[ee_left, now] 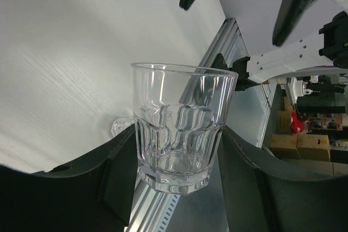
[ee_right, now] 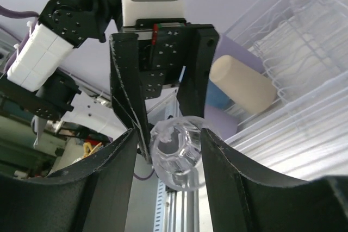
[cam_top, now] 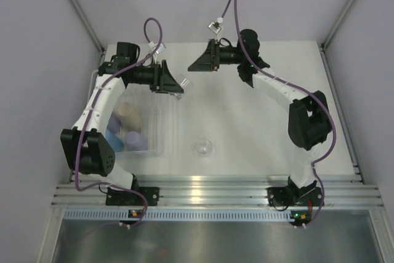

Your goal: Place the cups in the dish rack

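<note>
My left gripper [cam_top: 174, 85] is shut on a clear cup [cam_top: 183, 83], which it holds above the table just right of the dish rack [cam_top: 162, 121]. In the left wrist view the cup [ee_left: 182, 123] sits upright between my fingers. My right gripper [cam_top: 198, 63] hangs open a little behind and to the right of this cup, pointing at it and apart from it. In the right wrist view its fingers frame the held cup [ee_right: 176, 156] without touching. The rack holds a beige cup [cam_top: 129, 112], a blue cup [cam_top: 114, 137] and two lavender cups [cam_top: 136, 140]. A second clear cup [cam_top: 203, 147] stands on the table.
The white table [cam_top: 258, 121] ends in a metal rail [cam_top: 203, 192] at the near edge. Grey walls close in the back and both sides. Purple cables loop over both arms.
</note>
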`<action>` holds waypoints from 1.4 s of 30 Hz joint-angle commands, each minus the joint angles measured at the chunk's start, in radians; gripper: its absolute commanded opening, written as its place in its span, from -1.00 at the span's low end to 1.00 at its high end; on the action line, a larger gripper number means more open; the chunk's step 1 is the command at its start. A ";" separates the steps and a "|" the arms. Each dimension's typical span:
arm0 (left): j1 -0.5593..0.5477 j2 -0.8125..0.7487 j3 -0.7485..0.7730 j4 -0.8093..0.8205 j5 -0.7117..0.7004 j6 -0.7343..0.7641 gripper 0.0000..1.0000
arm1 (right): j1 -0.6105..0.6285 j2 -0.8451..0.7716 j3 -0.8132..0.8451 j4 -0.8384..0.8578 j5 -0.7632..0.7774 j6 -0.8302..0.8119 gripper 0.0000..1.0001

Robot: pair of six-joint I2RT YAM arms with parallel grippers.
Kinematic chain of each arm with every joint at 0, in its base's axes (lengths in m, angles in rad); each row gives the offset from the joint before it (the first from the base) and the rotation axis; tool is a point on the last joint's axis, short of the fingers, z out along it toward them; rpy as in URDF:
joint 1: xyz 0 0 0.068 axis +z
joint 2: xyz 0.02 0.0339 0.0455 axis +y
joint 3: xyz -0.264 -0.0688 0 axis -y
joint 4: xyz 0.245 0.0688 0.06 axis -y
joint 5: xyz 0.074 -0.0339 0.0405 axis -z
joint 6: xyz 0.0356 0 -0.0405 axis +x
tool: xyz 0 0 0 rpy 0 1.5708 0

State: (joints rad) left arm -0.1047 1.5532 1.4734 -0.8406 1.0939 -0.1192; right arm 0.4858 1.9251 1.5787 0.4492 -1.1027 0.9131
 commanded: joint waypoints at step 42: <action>-0.039 -0.082 -0.067 0.196 -0.198 -0.085 -0.21 | 0.065 -0.140 -0.197 0.000 0.139 -0.109 -1.00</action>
State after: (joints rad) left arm -0.1459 1.5574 1.4403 -0.8040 0.9634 -0.1394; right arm 0.5407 1.8580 1.3815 0.4725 -1.0443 0.8646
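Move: The clear cup, already in the left hand, has its middle right at that hand's fingertips, about 1 cm ahead and 1 cm above. From the right hand, its middle lies roughly 6 cm back, 3 cm to the left and 4 cm below, the rim nearest. The last cup on the table stands about 19 cm back, 5 cm right and 27 cm below the right hand. The dish rack's middle is some 21 cm left of the left hand, 1 cm ahead and 22 cm below. The right fingers pinch the rim wall of the clear cup: the right hand draws back about 3 cm, edging left, then sinks some 4 cm with its fingers apart and shuts them on the rim partway down. The left hand keeps its grip on the cup, easing down 2 to 3 cm, and both go on lowering together at the last. ##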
